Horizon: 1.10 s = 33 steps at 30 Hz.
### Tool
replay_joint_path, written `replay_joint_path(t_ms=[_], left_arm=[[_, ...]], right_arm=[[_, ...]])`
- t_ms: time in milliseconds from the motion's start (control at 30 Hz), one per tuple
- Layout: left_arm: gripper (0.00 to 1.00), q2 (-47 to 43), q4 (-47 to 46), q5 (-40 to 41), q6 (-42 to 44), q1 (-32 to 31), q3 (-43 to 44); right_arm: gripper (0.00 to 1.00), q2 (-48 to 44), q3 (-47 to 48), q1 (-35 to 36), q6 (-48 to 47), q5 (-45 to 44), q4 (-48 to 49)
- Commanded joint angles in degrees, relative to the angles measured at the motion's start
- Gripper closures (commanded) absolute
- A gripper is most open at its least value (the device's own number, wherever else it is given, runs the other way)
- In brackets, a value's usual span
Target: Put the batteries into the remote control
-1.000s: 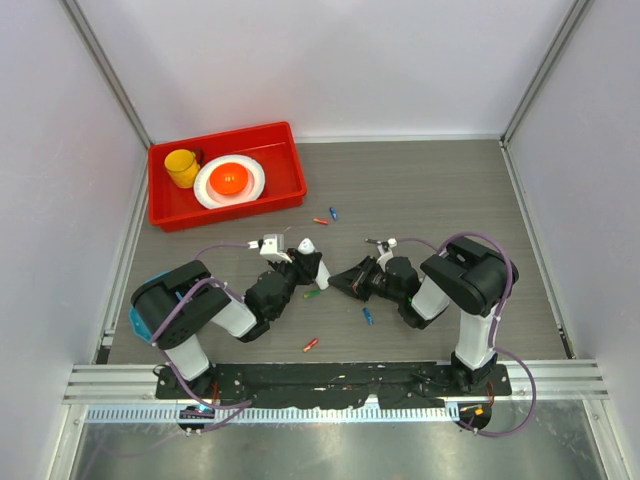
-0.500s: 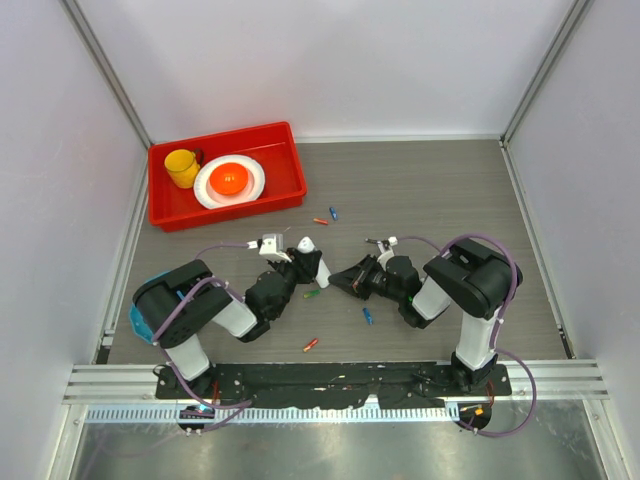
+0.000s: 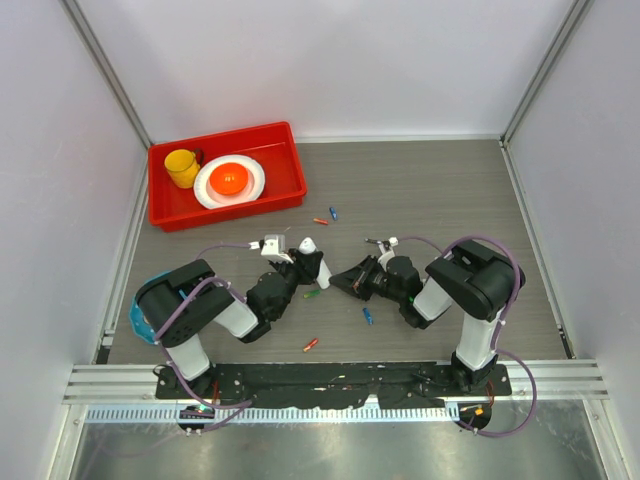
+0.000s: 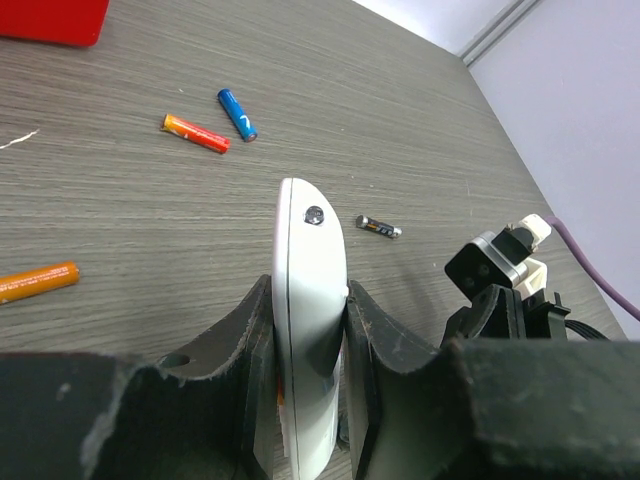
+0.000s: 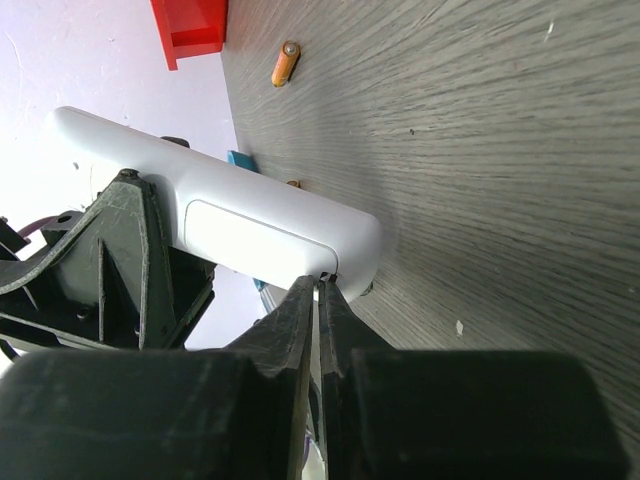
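The remote control (image 4: 305, 235), a white oblong handset, stands on edge above the table, and my left gripper (image 4: 310, 298) is shut on its lower part. In the top view the remote (image 3: 307, 248) sits between the two arms. My right gripper (image 5: 320, 285) is shut, with its tips pressed against the seam of the back panel of the remote (image 5: 230, 215). Loose batteries lie on the table: an orange-red one (image 4: 195, 133), a blue one (image 4: 237, 114), a dark one (image 4: 379, 228) and an orange one (image 4: 35, 282). Another blue battery (image 3: 368, 316) and a red one (image 3: 311, 344) lie nearer the arm bases.
A red bin (image 3: 226, 176) at the back left holds a yellow cup (image 3: 182, 167) and a white plate (image 3: 230, 182) with an orange thing on it. White walls and metal posts enclose the table on three sides. A green battery (image 3: 312, 294) lies under the grippers.
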<state>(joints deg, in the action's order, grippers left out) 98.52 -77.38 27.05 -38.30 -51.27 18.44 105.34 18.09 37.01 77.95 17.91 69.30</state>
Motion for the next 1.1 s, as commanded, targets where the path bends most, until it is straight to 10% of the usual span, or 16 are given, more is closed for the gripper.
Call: replay_joint_path(t_ms=[0,600,800,1067], left_arm=[[1.00,1.1,-11.2,-0.6,1.6,-1.2,0.1],[1.00,0.8,-11.2,0.5,1.7,-1.3,-0.3],[1.00,0.4,-11.2,1.8,2.3,-1.2,-0.6],[1.00,0.2,-11.2,3.4,2.8,-1.3,-0.8]], right_arm=[[0.89,-3.5,0.9,0.3,0.2,-0.2,11.5],[0.87,-4.4,-0.3,0.3,-0.3,0.0,11.4],[0.53,-5.2,-2.7,0.3,-0.3,-0.3,10.8],[0.52,-5.4,-3.9,0.3,-1.0,0.0,9.4]])
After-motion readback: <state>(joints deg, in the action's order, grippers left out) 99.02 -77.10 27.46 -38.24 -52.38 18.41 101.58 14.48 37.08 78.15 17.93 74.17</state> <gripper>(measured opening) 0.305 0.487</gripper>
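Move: The catch of the battery cover, at the low end of the remote control, is right at the right fingertips, with the remote's middle about 4 cm ahead, 3 cm left and 4 cm above that hand. The green battery lies on the table some 5 cm to the right hand's left, 2 cm back and 8 cm below, the blue battery about 9 cm right and 8 cm back. From the left hand, which holds the remote, the catch is roughly 5 cm back, 5 cm right and 5 cm lower. With its nearly shut fingertips already at the cover's catch, the right hand flicks up about 3.5 cm, its fingers tipping up some 5 degrees, and comes off the catch. It then opens its fingers to about half and eases back, down and a little to the right by 1 cm or so each way, while the left hand keeps its pinch on the remote and settles less than a centimetre. ##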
